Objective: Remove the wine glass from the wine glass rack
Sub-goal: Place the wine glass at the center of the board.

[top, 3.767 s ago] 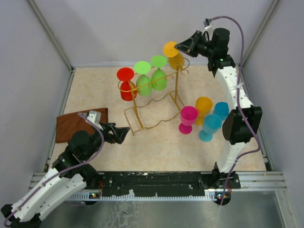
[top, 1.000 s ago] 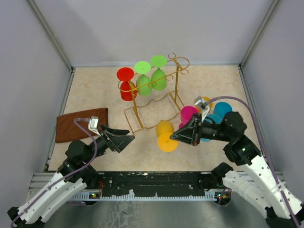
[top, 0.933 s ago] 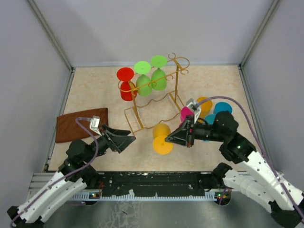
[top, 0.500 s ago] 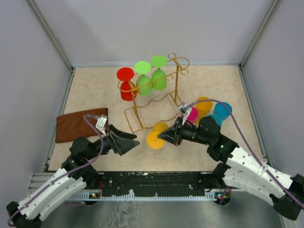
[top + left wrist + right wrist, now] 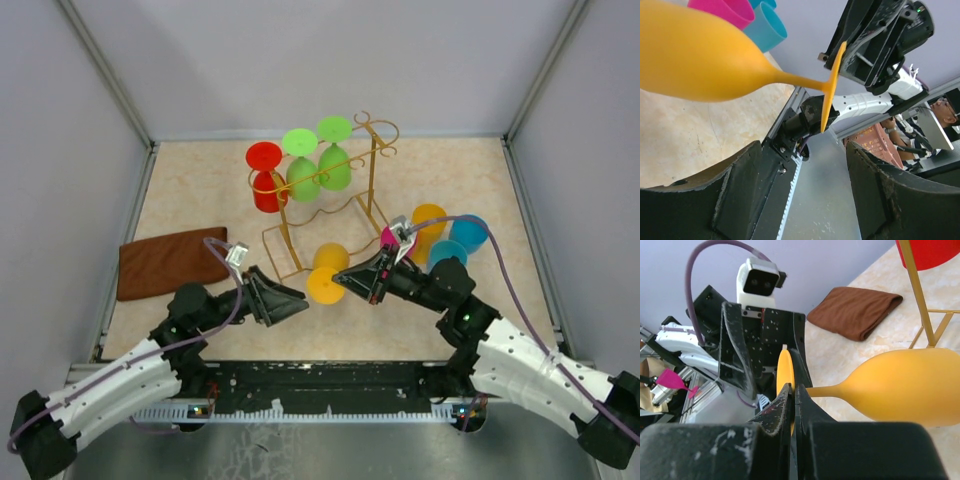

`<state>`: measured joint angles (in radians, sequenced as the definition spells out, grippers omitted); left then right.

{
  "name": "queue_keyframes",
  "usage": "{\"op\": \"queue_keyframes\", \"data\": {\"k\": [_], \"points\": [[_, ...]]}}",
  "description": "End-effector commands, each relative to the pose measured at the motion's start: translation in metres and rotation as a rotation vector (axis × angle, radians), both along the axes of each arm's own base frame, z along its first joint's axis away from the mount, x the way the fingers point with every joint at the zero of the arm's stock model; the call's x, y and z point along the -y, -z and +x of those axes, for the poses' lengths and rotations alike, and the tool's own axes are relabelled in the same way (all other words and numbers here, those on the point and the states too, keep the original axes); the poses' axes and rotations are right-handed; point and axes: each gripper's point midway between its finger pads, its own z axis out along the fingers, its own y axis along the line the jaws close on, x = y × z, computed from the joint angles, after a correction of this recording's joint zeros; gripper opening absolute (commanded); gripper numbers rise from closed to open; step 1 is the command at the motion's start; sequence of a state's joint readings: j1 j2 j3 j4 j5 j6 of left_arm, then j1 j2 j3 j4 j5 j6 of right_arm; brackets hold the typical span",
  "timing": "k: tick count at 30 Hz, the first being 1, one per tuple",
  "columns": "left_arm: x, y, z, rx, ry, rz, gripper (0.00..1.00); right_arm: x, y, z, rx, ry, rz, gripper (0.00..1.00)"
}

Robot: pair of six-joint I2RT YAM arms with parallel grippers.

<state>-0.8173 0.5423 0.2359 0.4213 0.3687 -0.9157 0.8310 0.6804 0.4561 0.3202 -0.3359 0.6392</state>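
Note:
An orange wine glass [image 5: 326,270] hangs on its side above the table, in front of the gold wine glass rack [image 5: 374,175]. My right gripper [image 5: 350,283] is shut on the rim of its flat foot [image 5: 785,372], with the bowl [image 5: 910,387] pointing toward the rack. My left gripper [image 5: 296,303] stands open, facing the foot from the left. In the left wrist view the foot [image 5: 832,85] and bowl [image 5: 695,60] lie just beyond my left gripper [image 5: 802,150], with nothing between its fingers. The right gripper [image 5: 794,390] pinches the foot edge-on.
A red glass [image 5: 265,185] and two green glasses [image 5: 318,165] hang upside down on the rack. Pink [image 5: 392,236], yellow [image 5: 429,218] and blue [image 5: 466,232] glasses stand at the right. A brown cloth [image 5: 165,262] lies at the left.
My right arm has carried the orange glass left toward the left gripper. The left arm has reached forward to meet it, and its jaws have narrowed somewhat.

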Motion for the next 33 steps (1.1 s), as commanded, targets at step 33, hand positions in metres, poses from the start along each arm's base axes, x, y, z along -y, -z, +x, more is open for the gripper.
{"op": "queue_keyframes", "data": {"k": [33], "points": [[0.041, -0.019, -0.011, 0.119, 0.002, -0.099, 0.39, -0.002, -0.023, -0.012, 0.048, -0.058, 0.062, 0.00]]}}
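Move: The orange wine glass hangs from the right hand, its bowl pointing forward and down; the middle of its foot is about 6 cm to the right of the left hand, 1 cm ahead and 3 cm above. The rack's middle stands some 20 cm ahead, 7 cm to the right and 10 cm below. From the right hand the foot lies 3 cm to the left, level with it, and the upright pink glass 10 cm ahead, 11 cm right, 17 cm down. The orange wine glass's foot stays pinched by its edge in the right hand, which holds nearly still, while the left hand comes at the free edge from the other side. The left hand goes about 4 cm to the right, then rises some 2 cm over the latter half, its open fingers closing to about half their gap to straddle the foot without clamping it. ##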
